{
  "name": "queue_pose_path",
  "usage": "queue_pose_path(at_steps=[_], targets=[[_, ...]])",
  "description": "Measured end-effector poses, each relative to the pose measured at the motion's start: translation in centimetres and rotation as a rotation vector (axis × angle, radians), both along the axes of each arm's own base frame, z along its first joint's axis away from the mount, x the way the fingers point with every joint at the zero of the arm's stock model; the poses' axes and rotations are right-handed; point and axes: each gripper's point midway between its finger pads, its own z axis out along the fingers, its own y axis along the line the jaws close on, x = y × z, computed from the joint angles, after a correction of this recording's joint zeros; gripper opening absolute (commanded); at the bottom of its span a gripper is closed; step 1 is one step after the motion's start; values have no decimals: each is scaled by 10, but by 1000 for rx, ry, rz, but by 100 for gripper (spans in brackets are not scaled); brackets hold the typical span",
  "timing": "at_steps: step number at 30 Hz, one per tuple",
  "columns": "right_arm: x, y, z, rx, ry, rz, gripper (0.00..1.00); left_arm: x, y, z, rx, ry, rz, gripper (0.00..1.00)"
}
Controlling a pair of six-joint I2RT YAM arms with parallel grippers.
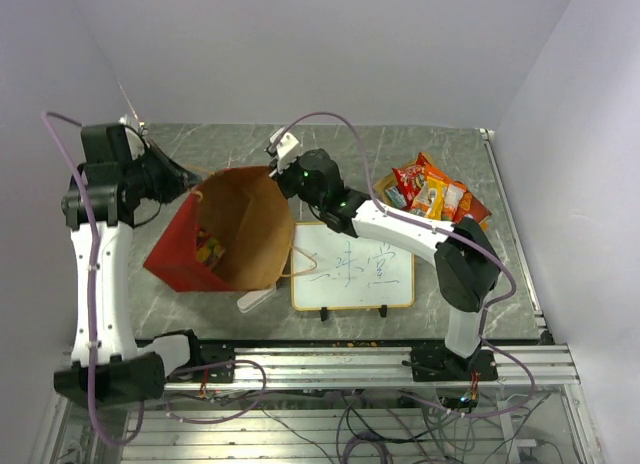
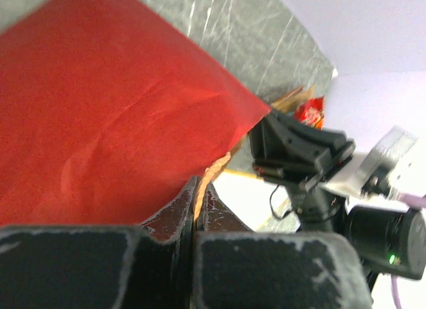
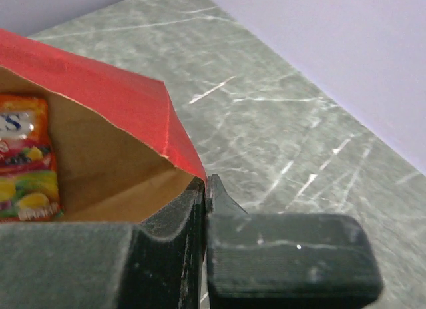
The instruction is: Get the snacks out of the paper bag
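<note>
The paper bag (image 1: 190,246), red outside and brown inside, is held up with its mouth wide open toward the camera. My left gripper (image 1: 192,187) is shut on the bag's left rim (image 2: 200,186). My right gripper (image 1: 281,176) is shut on the bag's right rim (image 3: 190,159). Snack packets (image 1: 209,249) lie at the bottom inside the bag; an orange and yellow one shows in the right wrist view (image 3: 23,162). A pile of snacks (image 1: 432,194), orange, red and yellow, lies on the table at the back right.
A framed whiteboard (image 1: 352,267) with writing lies flat to the right of the bag, under the right arm. A small white block (image 1: 256,300) sits by the bag's near corner. The table's right edge (image 1: 512,224) runs close past the snack pile.
</note>
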Motion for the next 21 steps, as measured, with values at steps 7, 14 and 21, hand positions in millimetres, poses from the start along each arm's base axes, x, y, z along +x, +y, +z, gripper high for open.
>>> queue_pose_path(at_steps=[7,14,21], targets=[[7,-23,38,96,-75,-168,0,77,11,45,54,-130,-27,7],[-47,-21,39,138,-98,-119,0,73,13,48,144,-179,-86,7],[-81,-25,6,114,-37,-56,2,-2,10,15,194,-107,-94,7]])
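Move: The fruit snack pack, the last one showing in the bag, lies roughly 15 cm back of the right gripper, 15 cm to its left and about 14 cm below. From the left gripper it is some 5 cm back, 2 cm to the left and 22 cm down. On the table, about 22 cm below the right gripper, the whiteboard is some 17 cm back and 18 cm right, and the white eraser about 25 cm back and 6 cm left. Shake the bag with both grippers shut: keep the left on the tan handle and the right on the red rim corner. Swing the left forward about 8 cm and up 5, tipping its fingers up some 10 degrees, then pull it straight back to where it began. With it, lift the right about 4.5 cm, drifting slightly right, then draw it back some 9 cm towards the robot while lowering it. ##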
